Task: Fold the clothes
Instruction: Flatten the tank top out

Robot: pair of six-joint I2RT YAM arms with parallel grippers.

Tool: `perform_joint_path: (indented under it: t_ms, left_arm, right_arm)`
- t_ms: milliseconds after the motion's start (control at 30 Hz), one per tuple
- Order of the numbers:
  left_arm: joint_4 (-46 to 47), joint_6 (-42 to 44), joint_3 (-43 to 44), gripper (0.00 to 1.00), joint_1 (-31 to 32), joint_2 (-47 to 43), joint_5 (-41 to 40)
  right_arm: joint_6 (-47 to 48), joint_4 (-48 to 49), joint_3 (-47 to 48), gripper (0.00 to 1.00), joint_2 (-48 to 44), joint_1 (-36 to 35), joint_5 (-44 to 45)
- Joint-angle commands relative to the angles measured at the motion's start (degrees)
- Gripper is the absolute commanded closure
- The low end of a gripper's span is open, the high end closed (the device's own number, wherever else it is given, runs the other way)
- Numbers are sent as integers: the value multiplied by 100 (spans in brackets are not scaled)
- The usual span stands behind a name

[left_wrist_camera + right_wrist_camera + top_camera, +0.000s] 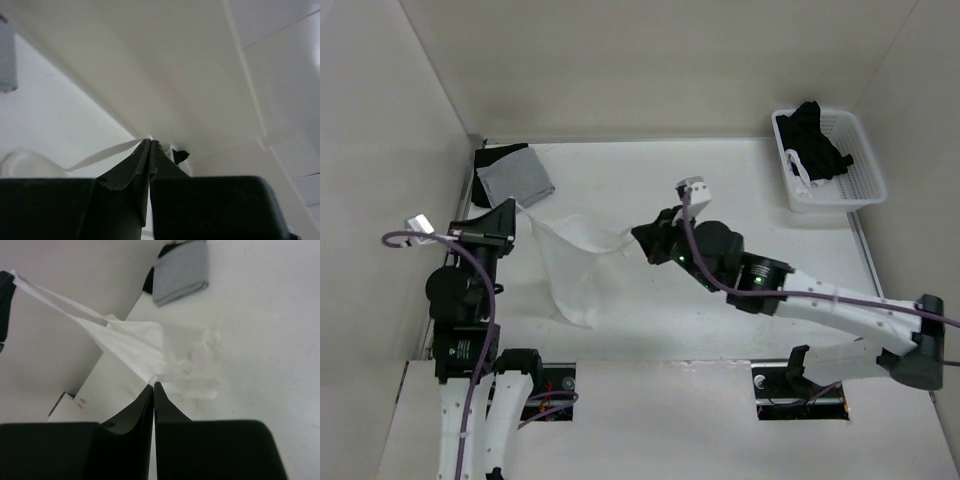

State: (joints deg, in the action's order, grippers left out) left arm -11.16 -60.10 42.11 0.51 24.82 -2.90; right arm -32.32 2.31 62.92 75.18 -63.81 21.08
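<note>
The clothes (575, 265), a thin white garment, hang stretched between my two grippers, and the lower part trails on the table toward the near edge. At its left corner my left gripper (516, 216) is shut on a narrow strap (102, 154) whose end peeks out at the fingertips (150, 140). My right gripper (642, 240) is shut on a pinch of the fabric at the right corner. In the right wrist view the clothes (142, 342) fan out from the closed jaws of that gripper (154, 384), and a taut strap runs to the upper left.
A folded grey cloth (516, 178) lies on a black garment (485, 157) in the far left corner, just behind the left gripper. A white basket (865, 170) holding black garments (815, 145) stands at the far right. White walls enclose the table.
</note>
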Motion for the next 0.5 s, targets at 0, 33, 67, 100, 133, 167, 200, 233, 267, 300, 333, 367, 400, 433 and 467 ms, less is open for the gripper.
perform_joint_path:
  t_ms: [0,33,67,100,133,167,200,233,267,300,333,367,400,433,467]
  left_arm:
    - [536,59,894,99,-12,-302,-132]
    - [501,103,1087,99,-47,-346,-132]
    - [448,147,1307,99,-73,-381,-132]
    - [396,182,1509,99,-100,-407,-132]
    - [369,243,1711,99,-126,-425,-132]
    - [369,287,1878,99,-152,-460,-141]
    - [369,305,2045,99,-161,-469,-150]
    - [369,314,2195,99,-170,-469,-150]
    - [369,314,2327,99,-170,-469,-150]
    - [369,314,2450,99,-170,-469,-132]
    - [351,314,2564,99,-170,-469,-132]
    - [325,314,2661,99,-188,-478,-132]
    - [307,314,2723,99,-196,-487,-124]
    - [272,314,2802,99,-214,-504,-123]
    - [255,314,2838,99,-223,-513,-123]
  right_arm:
    - [1111,-1037,597,95,-774,-407,1554]
    - [1340,-1170,782,95,-977,-582,1844]
    - [1586,-1267,984,95,-1170,-758,2125]
    - [1849,-1346,1203,95,-1329,-960,2407]
    - [2104,-1373,1406,95,-1461,-1179,2670]
    - [2376,-1364,1608,95,-1575,-1382,2917]
    - [2640,-1356,1801,95,-1655,-1558,3137]
    - [2860,-1338,1986,95,-1708,-1725,3330]
    - [3063,-1312,2162,95,-1752,-1901,3541]
    - [3265,-1259,2320,95,-1778,-2085,3743]
    - [3493,-1163,2452,95,-1796,-2261,3919]
    - [3748,-1014,2558,95,-1805,-2463,4095]
    - [3942,-856,2611,95,-1814,-2604,4193]
    - [4222,-620,2655,95,-1796,-2771,4315]
    - [4547,-365,2682,95,-1796,-2981,4456]
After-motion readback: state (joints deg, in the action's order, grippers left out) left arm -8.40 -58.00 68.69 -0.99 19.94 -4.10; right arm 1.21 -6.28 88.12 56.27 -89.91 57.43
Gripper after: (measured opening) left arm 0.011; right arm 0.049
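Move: Both hands already pinch the white tank top by narrow parts, and its sagging middle lies about 9 cm right, 3 cm back and 18 cm below the left hand. From the right hand that middle is some 12 cm left, 2 cm back and 12 cm down. The folded grey garment is about 23 cm ahead, 6 cm left and 33 cm below the left hand, with the black garment 2 cm beyond and 4 cm left of it. The white basket lies 28 cm ahead, 42 cm right and 23 cm below the right hand. Both arms sweep the tank top up fast with shut fingers, the right hand rising about 25 cm while it pulls well to the right, away from the left hand, and somewhat back, its fingertips tipping up and turning a little clockwise. The left hand keeps its pinch as it climbs some 20 cm and draws back towards its base without going sideways, its fingers tilting upward by roughly 35 degrees, so the cloth is spread between the two grips. ##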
